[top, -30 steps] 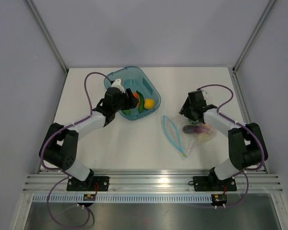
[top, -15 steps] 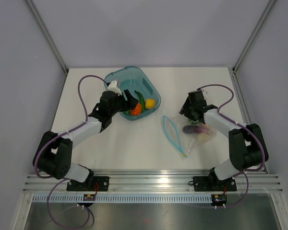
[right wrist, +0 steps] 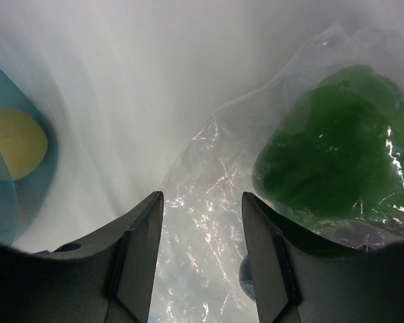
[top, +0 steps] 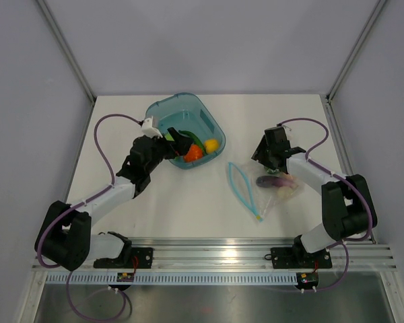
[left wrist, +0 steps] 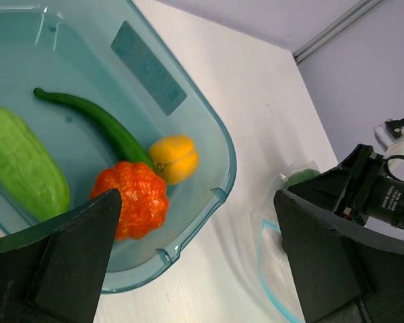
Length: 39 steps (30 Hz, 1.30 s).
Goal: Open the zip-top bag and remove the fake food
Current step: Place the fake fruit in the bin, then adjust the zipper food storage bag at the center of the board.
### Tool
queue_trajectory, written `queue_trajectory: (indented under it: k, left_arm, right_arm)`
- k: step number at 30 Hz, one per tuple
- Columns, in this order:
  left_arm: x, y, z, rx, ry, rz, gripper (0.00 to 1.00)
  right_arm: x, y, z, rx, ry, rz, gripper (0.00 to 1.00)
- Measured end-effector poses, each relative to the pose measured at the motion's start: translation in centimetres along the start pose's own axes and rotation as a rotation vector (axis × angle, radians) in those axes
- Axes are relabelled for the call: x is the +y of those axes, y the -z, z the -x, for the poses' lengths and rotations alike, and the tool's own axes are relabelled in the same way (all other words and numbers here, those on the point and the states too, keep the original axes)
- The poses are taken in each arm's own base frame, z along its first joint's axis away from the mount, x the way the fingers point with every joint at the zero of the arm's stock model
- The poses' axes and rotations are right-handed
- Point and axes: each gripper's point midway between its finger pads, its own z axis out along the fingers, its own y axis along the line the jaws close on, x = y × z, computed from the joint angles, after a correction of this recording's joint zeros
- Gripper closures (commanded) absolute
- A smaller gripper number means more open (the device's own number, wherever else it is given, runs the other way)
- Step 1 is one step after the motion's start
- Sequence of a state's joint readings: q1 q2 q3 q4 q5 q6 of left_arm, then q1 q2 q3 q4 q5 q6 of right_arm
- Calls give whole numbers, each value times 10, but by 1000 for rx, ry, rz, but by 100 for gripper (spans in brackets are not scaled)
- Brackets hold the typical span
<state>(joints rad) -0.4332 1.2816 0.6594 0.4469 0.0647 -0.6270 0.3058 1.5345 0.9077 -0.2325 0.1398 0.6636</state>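
The clear zip-top bag [top: 259,188] lies flat on the table's right side, its teal zip strip [top: 240,183] looped open toward the middle. Inside it I see fake food: a green pepper [right wrist: 330,155] and a purple eggplant [top: 273,180]. My right gripper [top: 266,159] [right wrist: 202,198] stands open at the bag's far end, crinkled film [right wrist: 209,229] showing between its fingers. My left gripper [top: 180,144] [left wrist: 196,222] hangs wide open and empty over the near rim of the teal tub [left wrist: 223,176]. In the tub lie an orange-red piece [left wrist: 138,200], a yellow bell pepper, a thin green pepper [left wrist: 97,124] and a cucumber [left wrist: 20,168].
The teal tub [top: 163,106] sits at the back centre-left. Grey walls and metal posts enclose the table on three sides. The rail with both arm bases [top: 209,252] runs along the near edge. Purple cables loop beside each arm.
The left gripper opened wide and the orange-red piece now lies in the tub. The left arm swung its elbow outward to the left. The right arm has not moved.
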Motion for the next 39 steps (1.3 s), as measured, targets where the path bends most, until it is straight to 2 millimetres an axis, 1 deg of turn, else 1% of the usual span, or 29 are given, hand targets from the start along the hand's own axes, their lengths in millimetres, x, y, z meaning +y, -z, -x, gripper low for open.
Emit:
queue_trajectory:
  k: [4,8,11,15,17,19,21,22,23,25,29,32,36,39]
  left_arm:
    - [6,1,-6,48,42,56,1]
    - [6,4,-5,60,61,76,1]
    - [1,8,0,50,70,62,1]
    - [-14,12,5,42,88,1,1]
    - [-19,15,0,53,98,-26,1]
    - [-23,19,-8,72,105,-46,1]
    - [-29,22,-17,93,103,-65,1]
    - [-34,25,-20,102,100,-79,1]
    - [-40,27,-22,107,98,-93,1]
    - [-52,31,-22,107,92,-128,1]
    - [-74,39,-26,113,82,-189,1]
    - [-85,42,-34,133,75,-219,1]
    - [-104,47,-49,164,75,-255,1]
    - [-113,49,-66,201,93,-257,1]
  right_arm:
    - [1,4,2,-10,-1,7,42]
    - [2,11,7,-31,-5,17,38]
    - [2,18,12,-57,-8,22,36]
    - [2,28,18,-92,-14,32,32]
    - [1,34,21,-109,-17,36,29]
    - [0,39,23,-127,-21,39,20]
    - [-1,43,25,-139,-21,41,16]
    - [-1,44,25,-143,-23,44,14]
    - [-1,45,25,-146,-24,44,6]
    - [-2,47,27,-154,-26,40,0]
    - [-4,47,28,-164,-25,30,1]
    - [-5,47,29,-166,-26,29,1]
    - [-9,52,32,-182,-28,12,2]
    - [-13,57,37,-209,-44,-8,2]
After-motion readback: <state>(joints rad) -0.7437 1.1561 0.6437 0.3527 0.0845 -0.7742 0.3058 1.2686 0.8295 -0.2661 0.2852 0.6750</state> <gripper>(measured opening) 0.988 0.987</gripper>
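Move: Inside the open bag, the eggplant lies some 28 cm to the left hand's right, 5 cm nearer the base and 17 cm below; the zip mouth is about 18 cm right and 9 cm back, also low. In the bin, the red tomato sits 5 cm straight ahead and 16 cm below. From the right hand, the green pepper is about 5 cm right, level fore and aft and 3 cm lower; the eggplant is 5 cm back, 2 cm right, 5 cm below. Leaving the bin empty and still wide open, the left hand barely moves at first, then swings back and right, about 10 cm each way, towards the bag's mouth, rising slightly and turning roughly 15 degrees clockwise. The right hand climbs some 6 cm from over the bag, drifting about 3 cm right, its fingertips tilting up as its fingers spread from half to fully open. ##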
